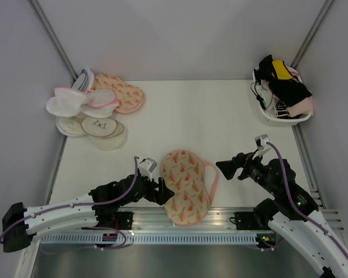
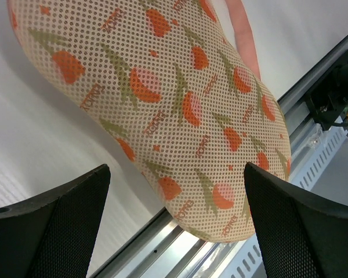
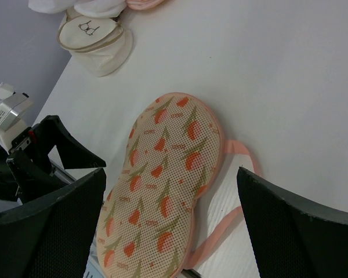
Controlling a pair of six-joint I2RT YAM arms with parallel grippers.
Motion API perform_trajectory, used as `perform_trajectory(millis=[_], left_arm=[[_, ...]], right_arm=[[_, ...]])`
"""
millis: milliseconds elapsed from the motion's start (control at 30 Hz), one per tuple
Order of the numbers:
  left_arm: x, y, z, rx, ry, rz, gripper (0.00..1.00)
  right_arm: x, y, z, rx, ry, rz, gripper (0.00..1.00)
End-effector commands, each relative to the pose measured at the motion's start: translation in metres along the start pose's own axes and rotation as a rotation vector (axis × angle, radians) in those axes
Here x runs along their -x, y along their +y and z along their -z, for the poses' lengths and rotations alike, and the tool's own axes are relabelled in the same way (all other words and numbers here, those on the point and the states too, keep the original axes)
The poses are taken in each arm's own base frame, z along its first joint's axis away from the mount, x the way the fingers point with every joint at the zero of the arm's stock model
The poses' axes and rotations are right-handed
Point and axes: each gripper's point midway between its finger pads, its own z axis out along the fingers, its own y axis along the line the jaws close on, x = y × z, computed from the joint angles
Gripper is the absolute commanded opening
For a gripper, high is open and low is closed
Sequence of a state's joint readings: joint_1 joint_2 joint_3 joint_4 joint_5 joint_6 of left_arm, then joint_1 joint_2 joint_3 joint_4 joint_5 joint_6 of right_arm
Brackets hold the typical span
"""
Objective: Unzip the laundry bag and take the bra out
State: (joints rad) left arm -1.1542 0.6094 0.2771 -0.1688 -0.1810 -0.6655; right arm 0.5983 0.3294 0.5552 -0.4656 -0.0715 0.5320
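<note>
The laundry bag (image 1: pixel 185 185) lies flat and closed near the table's front edge. It is peanut-shaped, peach-cream with an orange print, and its near end overhangs the metal rail. A pink strap loop (image 1: pixel 213 176) trails from its right side. My left gripper (image 1: pixel 162 191) is open just left of the bag, whose near end (image 2: pixel 180 98) shows between the fingers. My right gripper (image 1: pixel 226 168) hangs open to the right of the bag (image 3: pixel 162 185) and above it, holding nothing. The bra is hidden.
A second printed bag (image 1: pixel 119 92) and several white and cream round pouches (image 1: pixel 75 107) are piled at the back left. A white basket (image 1: pixel 272 119) of dark, yellow and pink garments stands at the back right. An aluminium rail (image 1: pixel 180 229) runs along the near edge.
</note>
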Motion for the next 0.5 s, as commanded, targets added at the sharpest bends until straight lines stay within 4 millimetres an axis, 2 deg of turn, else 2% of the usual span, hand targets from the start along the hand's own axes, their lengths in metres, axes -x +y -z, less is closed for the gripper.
perform_trajectory(millis=[0, 200, 233, 300, 333, 467], left_arm=[[0.023, -0.033, -0.008, -0.141, -0.101, 0.092, 1.0], [-0.006, -0.024, -0.031, -0.126, -0.034, 0.134, 1.0], [-0.001, -0.029, -0.034, -0.149, -0.058, 0.144, 1.0], [-0.005, -0.026, -0.039, -0.133, -0.043, 0.153, 1.0], [-0.012, -0.02, -0.043, -0.102, -0.017, 0.151, 1.0], [-0.016, 0.0, -0.052, 0.02, -0.006, 0.193, 0.97]], right_arm=[[-0.006, -0.001, -0.001, 0.001, 0.014, -0.022, 0.98], [-0.01, 0.001, -0.003, 0.021, 0.02, -0.04, 0.98], [-0.011, 0.001, -0.003, 0.019, 0.022, -0.04, 0.98], [-0.012, 0.001, -0.004, 0.019, 0.026, -0.042, 0.98], [-0.012, 0.0, -0.004, 0.018, 0.025, -0.042, 0.98], [-0.011, 0.001, -0.004, 0.022, 0.024, -0.043, 0.98]])
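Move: The laundry bag lies flat in front of the left hand: its middle is about 8 cm to the hand's right, some 4 cm ahead and roughly 8 cm below. Its pink strap loop curves out beyond it, about 18 cm to the left hand's right and 6 cm ahead, while the metal table edge runs some 5 cm behind this hand. From the right hand, the bag's middle lies about 13 cm left, 2 cm back and 19 cm below. The left hand comes down about 5 cm towards the near-left part of the laundry bag, at first slanting some 3 cm to the right so that its fingers reach in over the bag's left side, then sinking nearly straight. Its fingers stay wide open, one to either side of the patch of mesh below them, and the wrist rolls its forward side down by 5 to 10 degrees; whether a fingertip already meets the fabric can't be seen. ##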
